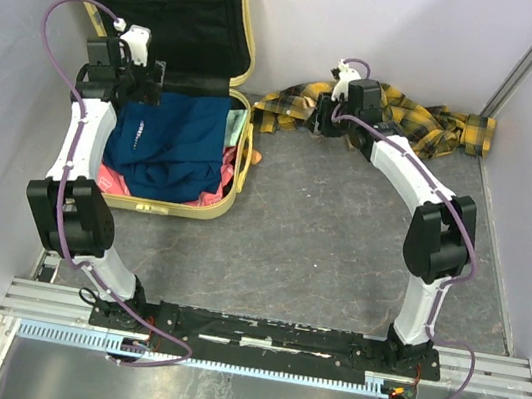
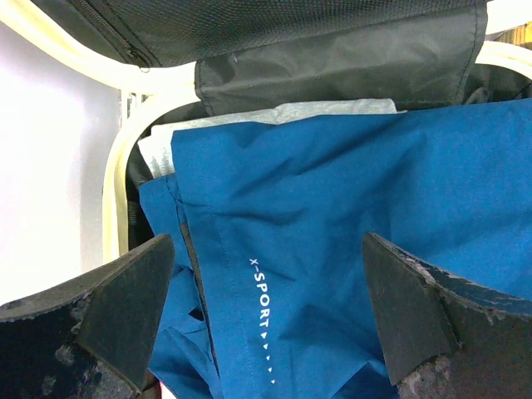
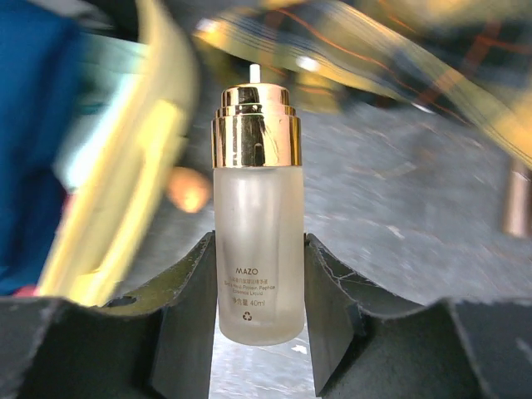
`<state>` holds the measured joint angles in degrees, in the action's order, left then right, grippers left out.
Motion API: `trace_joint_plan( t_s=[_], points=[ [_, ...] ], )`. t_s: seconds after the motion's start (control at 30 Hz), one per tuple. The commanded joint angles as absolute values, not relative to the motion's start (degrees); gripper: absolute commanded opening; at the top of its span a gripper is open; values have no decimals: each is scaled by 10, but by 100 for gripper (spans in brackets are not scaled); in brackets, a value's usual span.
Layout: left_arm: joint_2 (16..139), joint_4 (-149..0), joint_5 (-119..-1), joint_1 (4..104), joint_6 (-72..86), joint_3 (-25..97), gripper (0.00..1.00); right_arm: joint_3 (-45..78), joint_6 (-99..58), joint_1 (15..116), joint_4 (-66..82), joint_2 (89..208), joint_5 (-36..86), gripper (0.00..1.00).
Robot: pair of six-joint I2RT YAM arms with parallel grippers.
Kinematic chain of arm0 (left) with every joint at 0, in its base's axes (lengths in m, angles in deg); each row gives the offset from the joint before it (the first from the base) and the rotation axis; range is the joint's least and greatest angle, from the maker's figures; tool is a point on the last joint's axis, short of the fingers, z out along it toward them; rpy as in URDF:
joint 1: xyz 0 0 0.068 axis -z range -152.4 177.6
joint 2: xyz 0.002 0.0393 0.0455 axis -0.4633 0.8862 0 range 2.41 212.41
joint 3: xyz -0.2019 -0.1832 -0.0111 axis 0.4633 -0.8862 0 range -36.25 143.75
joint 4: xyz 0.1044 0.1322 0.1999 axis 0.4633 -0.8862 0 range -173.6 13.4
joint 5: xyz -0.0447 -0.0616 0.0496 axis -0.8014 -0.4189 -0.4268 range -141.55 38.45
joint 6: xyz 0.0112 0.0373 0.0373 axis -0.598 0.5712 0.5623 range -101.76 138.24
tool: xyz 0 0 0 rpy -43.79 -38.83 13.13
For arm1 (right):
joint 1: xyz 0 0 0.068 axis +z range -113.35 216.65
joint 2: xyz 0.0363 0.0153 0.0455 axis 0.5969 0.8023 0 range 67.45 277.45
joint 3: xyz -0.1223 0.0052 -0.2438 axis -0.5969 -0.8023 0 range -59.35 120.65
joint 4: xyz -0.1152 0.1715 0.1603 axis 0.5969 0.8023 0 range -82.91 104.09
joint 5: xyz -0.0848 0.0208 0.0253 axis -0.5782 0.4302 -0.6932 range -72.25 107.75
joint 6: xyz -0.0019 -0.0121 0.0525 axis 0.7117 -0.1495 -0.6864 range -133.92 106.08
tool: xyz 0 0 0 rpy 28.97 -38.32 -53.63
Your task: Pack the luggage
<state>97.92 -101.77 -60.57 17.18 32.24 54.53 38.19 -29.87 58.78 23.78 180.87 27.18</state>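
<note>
The luggage (image 1: 158,209) lies open at the back left, its black-lined lid upright against the wall. A blue garment (image 1: 174,139) printed "X-SPORT" fills it, over something pink. My left gripper (image 1: 147,85) hangs just above the blue garment (image 2: 349,191); in the left wrist view it (image 2: 268,249) stands wide open with nothing between its fingers. My right gripper (image 1: 321,117) is to the right of the luggage, by the plaid cloth. In the right wrist view it (image 3: 259,245) is shut on a frosted glass bottle (image 3: 256,208) with a gold collar, held level off the floor.
A yellow-and-black plaid cloth (image 1: 420,123) lies crumpled along the back wall. A small pale object (image 1: 255,157) sits on the grey floor by the luggage's right rim (image 3: 158,125). A white cloth (image 2: 332,112) shows under the blue garment. Walls close in on three sides.
</note>
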Motion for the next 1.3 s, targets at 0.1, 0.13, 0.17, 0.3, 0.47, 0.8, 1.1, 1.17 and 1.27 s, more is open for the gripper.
trace_joint_plan(
  t_s=[0.1, 0.13, 0.17, 0.3, 0.47, 0.8, 1.1, 1.17, 1.27],
  points=[
    [951, -990, -622, 172, 290, 540, 99, 428, -245, 633, 153, 1798, 538, 13],
    [948, -990, -620, 172, 291, 538, 99, 441, -233, 642, 149, 1805, 567, 13],
    [945, -991, -620, 171, 292, 535, 99, 454, -218, 655, 148, 1811, 596, 12],
    [935, -992, -617, 171, 294, 524, 99, 506, -162, 699, 151, 1841, 637, 12],
    [926, -994, -625, 171, 294, 514, 99, 561, -86, 759, 190, 1884, 655, 12],
    [920, -998, -627, 171, 300, 509, 99, 599, 42, 828, 297, 1951, 627, 15],
    [924, -1002, -631, 172, 301, 514, 99, 570, 55, 836, 308, 1945, 598, 55],
    [926, -1002, -636, 171, 300, 517, 99, 572, 49, 835, 304, 1934, 590, 71],
    [929, -1005, -636, 172, 300, 523, 99, 558, 35, 832, 279, 1908, 580, 82]
  ],
)
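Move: The right hand holds the serum bottle. The near right corner of the open suitcase lies about 19 cm back and 25 cm left of it, some 13 cm lower. The blue sweater filling the case is about 7 cm back and 39 cm left, the mint cloth about 6 cm ahead and 20 cm left, and the orange object outside the case level ahead and 13 cm left. From the left hand that corner is roughly 17 cm back, 23 cm right and 20 cm down. Leftward and back in one quick sweep, some 30 cm in all, the right hand carries the bottle first up about 7 cm, then down about 10 cm over the suitcase's near right corner, turning some 70 degrees counter-clockwise. Once there it stops above the gap beside the blue sweater, opens its fingers wider and lets go of the bottle. ##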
